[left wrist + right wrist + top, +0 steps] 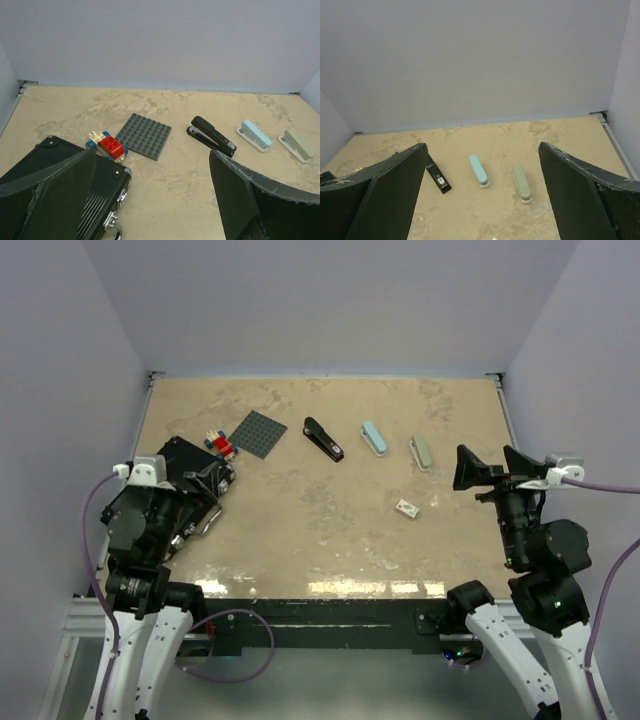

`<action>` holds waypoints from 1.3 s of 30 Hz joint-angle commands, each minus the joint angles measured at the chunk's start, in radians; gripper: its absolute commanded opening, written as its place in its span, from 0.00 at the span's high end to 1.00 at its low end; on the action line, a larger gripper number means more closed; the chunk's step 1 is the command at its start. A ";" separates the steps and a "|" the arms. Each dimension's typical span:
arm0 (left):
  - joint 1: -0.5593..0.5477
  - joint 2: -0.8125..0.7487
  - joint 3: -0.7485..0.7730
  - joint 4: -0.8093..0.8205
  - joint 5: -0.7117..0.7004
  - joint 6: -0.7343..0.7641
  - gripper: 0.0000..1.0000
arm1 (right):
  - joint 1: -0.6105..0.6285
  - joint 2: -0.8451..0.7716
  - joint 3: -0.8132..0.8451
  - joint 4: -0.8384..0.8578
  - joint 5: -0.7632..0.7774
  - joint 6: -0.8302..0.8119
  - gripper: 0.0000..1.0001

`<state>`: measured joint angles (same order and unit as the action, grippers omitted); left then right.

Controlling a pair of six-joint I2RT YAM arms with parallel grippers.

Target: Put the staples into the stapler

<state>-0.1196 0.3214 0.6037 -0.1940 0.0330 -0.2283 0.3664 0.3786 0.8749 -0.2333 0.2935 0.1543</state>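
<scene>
Three staplers lie in a row at the back of the table: a black stapler point(323, 439) point(212, 136) point(438, 178), a light blue one point(375, 438) point(255, 135) point(479, 171) and a grey-green one point(422, 451) point(299, 144) point(521, 182). All look closed. A little white box point(407, 508) sits nearer the front, right of centre. The staples themselves do not show. My left gripper point(205, 480) point(152, 200) hovers open at the left over a black case. At the right edge my right gripper point(495, 468) point(480, 200) stands open, short of the staplers. Neither holds anything.
A black case point(185, 455) point(107, 190) with metal latches lies at the left under my left gripper. Beyond it sit a small cluster of red, blue and white toy bricks point(218, 443) point(107, 146) and a dark grey studded baseplate point(258, 432) point(145, 136). Walls enclose the table.
</scene>
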 commanded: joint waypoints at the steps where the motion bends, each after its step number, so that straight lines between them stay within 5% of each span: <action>1: 0.006 0.031 0.010 0.077 0.034 0.018 0.00 | 0.003 0.028 0.015 -0.004 0.015 0.010 0.01; 9: -0.008 0.039 -0.050 0.136 0.111 -0.003 0.00 | 0.002 0.176 0.038 -0.081 -0.116 0.114 0.01; 19: -0.123 0.005 -0.134 0.131 0.088 0.015 0.00 | 0.002 0.558 0.092 -0.416 0.041 0.522 0.01; 39: -0.276 -0.039 -0.174 0.156 0.061 0.058 0.00 | -0.050 1.046 -0.033 -0.250 -0.016 0.570 0.02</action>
<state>-0.3897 0.2661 0.4313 -0.0952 0.0971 -0.1932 0.3206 1.3869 0.8444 -0.5575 0.2935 0.7319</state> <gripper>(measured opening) 0.997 0.985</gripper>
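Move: The box of staples lies about 10 cm ahead of the right hand, 4 cm to its left and some 39 cm below. On the same table, the green stapler is about 28 cm ahead and 4 cm right of that hand, the blue stapler about 33 cm ahead and 9 cm left. From the left hand, the staples are roughly 8 cm ahead, 51 cm right and 29 cm below. Open right hand plunges 34 cm towards the staples, tipping down about 70 degrees; left drifts right and down. ##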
